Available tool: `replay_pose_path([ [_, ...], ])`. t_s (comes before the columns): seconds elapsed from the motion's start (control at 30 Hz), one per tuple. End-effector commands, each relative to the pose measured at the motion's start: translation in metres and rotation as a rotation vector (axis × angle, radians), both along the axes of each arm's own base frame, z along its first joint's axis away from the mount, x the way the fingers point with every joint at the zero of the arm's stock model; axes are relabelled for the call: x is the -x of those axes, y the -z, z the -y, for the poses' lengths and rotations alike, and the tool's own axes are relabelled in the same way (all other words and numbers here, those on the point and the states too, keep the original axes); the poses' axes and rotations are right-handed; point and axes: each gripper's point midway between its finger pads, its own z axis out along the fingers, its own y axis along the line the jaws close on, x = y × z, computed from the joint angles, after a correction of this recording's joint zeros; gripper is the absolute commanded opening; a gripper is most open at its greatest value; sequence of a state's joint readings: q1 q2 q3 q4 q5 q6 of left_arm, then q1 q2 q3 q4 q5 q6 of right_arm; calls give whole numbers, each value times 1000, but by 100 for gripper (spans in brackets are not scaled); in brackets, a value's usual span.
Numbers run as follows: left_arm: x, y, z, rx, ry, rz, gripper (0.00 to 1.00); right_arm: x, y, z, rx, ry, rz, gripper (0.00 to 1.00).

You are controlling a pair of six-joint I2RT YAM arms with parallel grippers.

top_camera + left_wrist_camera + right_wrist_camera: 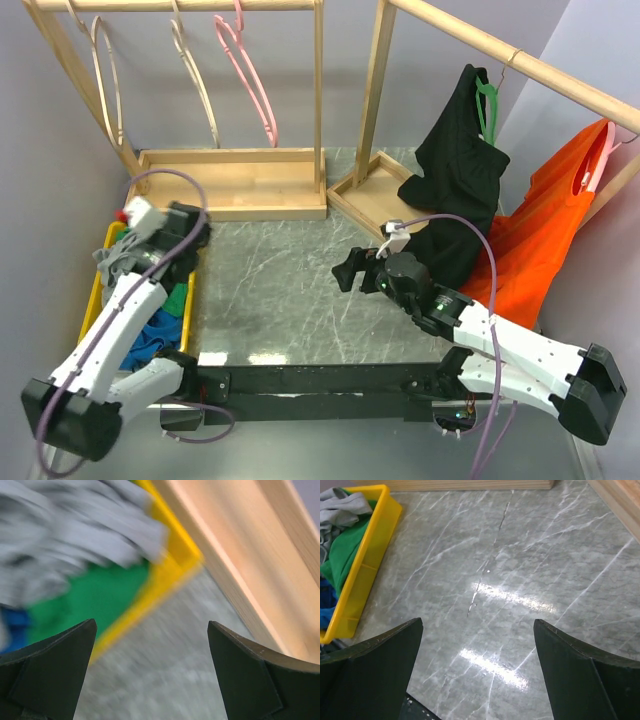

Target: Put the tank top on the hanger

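Observation:
The grey tank top (113, 259) lies crumpled at the far end of a yellow bin (188, 305). It shows as a blurred grey mass (75, 535) in the left wrist view and as a grey heap (340, 505) in the right wrist view. The pink hanger (248, 80) hangs bare on the left wooden rack's rail. My left gripper (198, 236) (150, 625) is open over the bin's far right corner, with nothing between its fingers. My right gripper (345, 270) (477, 622) is open and empty above the middle of the marble table, pointing left.
Green (345, 555) and blue (150, 335) clothes also fill the bin. Two cream hangers (105, 75) share the left rack, whose wooden base (235, 185) lies close to my left gripper. The right rack holds a black garment (455, 170) and an orange garment (540, 230).

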State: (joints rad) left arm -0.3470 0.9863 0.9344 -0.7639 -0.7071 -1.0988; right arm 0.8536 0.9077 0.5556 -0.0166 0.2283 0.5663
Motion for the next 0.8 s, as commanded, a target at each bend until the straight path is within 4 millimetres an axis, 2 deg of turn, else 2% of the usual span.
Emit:
replay_pose_path([
  [0.0,9,1,-76,-90,-227,-52,99,5,-16,-5,-36,-56,35,100],
  [0.07,14,11,-103,-99,-320,-85,97,9,-14,-6,-35,-72,33,100],
  [0.17,14,30,-128,-43,-401,-120,95,12,-11,-6,-34,-87,31,100],
  [0.27,9,47,-137,-9,-448,-127,91,15,-9,-9,-31,-115,23,100],
  [0.37,6,68,-138,31,-449,-171,82,17,-9,-12,-34,-133,20,100],
  [0.4,2,68,-135,46,-435,-159,70,18,-10,-12,-35,-137,21,100],
  [0.43,0,70,-130,65,-404,-153,62,18,-7,-11,-32,-136,17,100],
  [0.47,-2,68,-127,77,-382,-134,55,18,-6,-10,-27,-133,21,100],
  [0.5,-4,54,-125,83,-361,-64,37,19,-5,-9,-25,-134,21,100],
  [0.57,-3,45,-117,81,-292,-34,19,18,-5,-8,-21,-128,24,100],
  [0.6,1,29,-115,74,-276,19,2,18,-5,-8,-21,-129,24,100],
  [0.63,3,19,-111,63,-237,32,1,18,-6,-9,-23,-132,24,100],
  [0.67,7,-1,-108,52,-209,96,1,18,-6,-9,-23,-133,24,100],
  [0.73,9,-28,-103,8,-134,161,1,17,-4,-9,-19,-131,20,100],
  [0.77,13,-48,-94,5,-75,225,1,16,-5,-9,-17,-127,23,100],
])
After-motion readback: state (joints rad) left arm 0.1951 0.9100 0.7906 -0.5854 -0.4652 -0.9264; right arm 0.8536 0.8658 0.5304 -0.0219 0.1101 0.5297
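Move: The grey tank top lies bunched in the yellow bin, its middle about 15 cm to my left hand's left, 2 cm back and 9 cm below. In the same bin the green cloth is some 9 cm left, 6 cm back and 11 cm down, and the blue cloth about 16 cm left, 17 cm back and 13 cm down. The wooden tray lies about 14 cm ahead, 3 cm right and 17 cm below. From my right hand the tank top is about 48 cm left, 3 cm ahead and 6 cm down. I swing my left hand left over the bin by about 14 cm, turning some 25 degrees counter-clockwise and sinking 8 cm as the fingers tip down, then shut my wide-open fingers and pinch a fold of the grey tank top. With it gripped I come up again about 5 cm, drifting slightly right and turning partly back. ##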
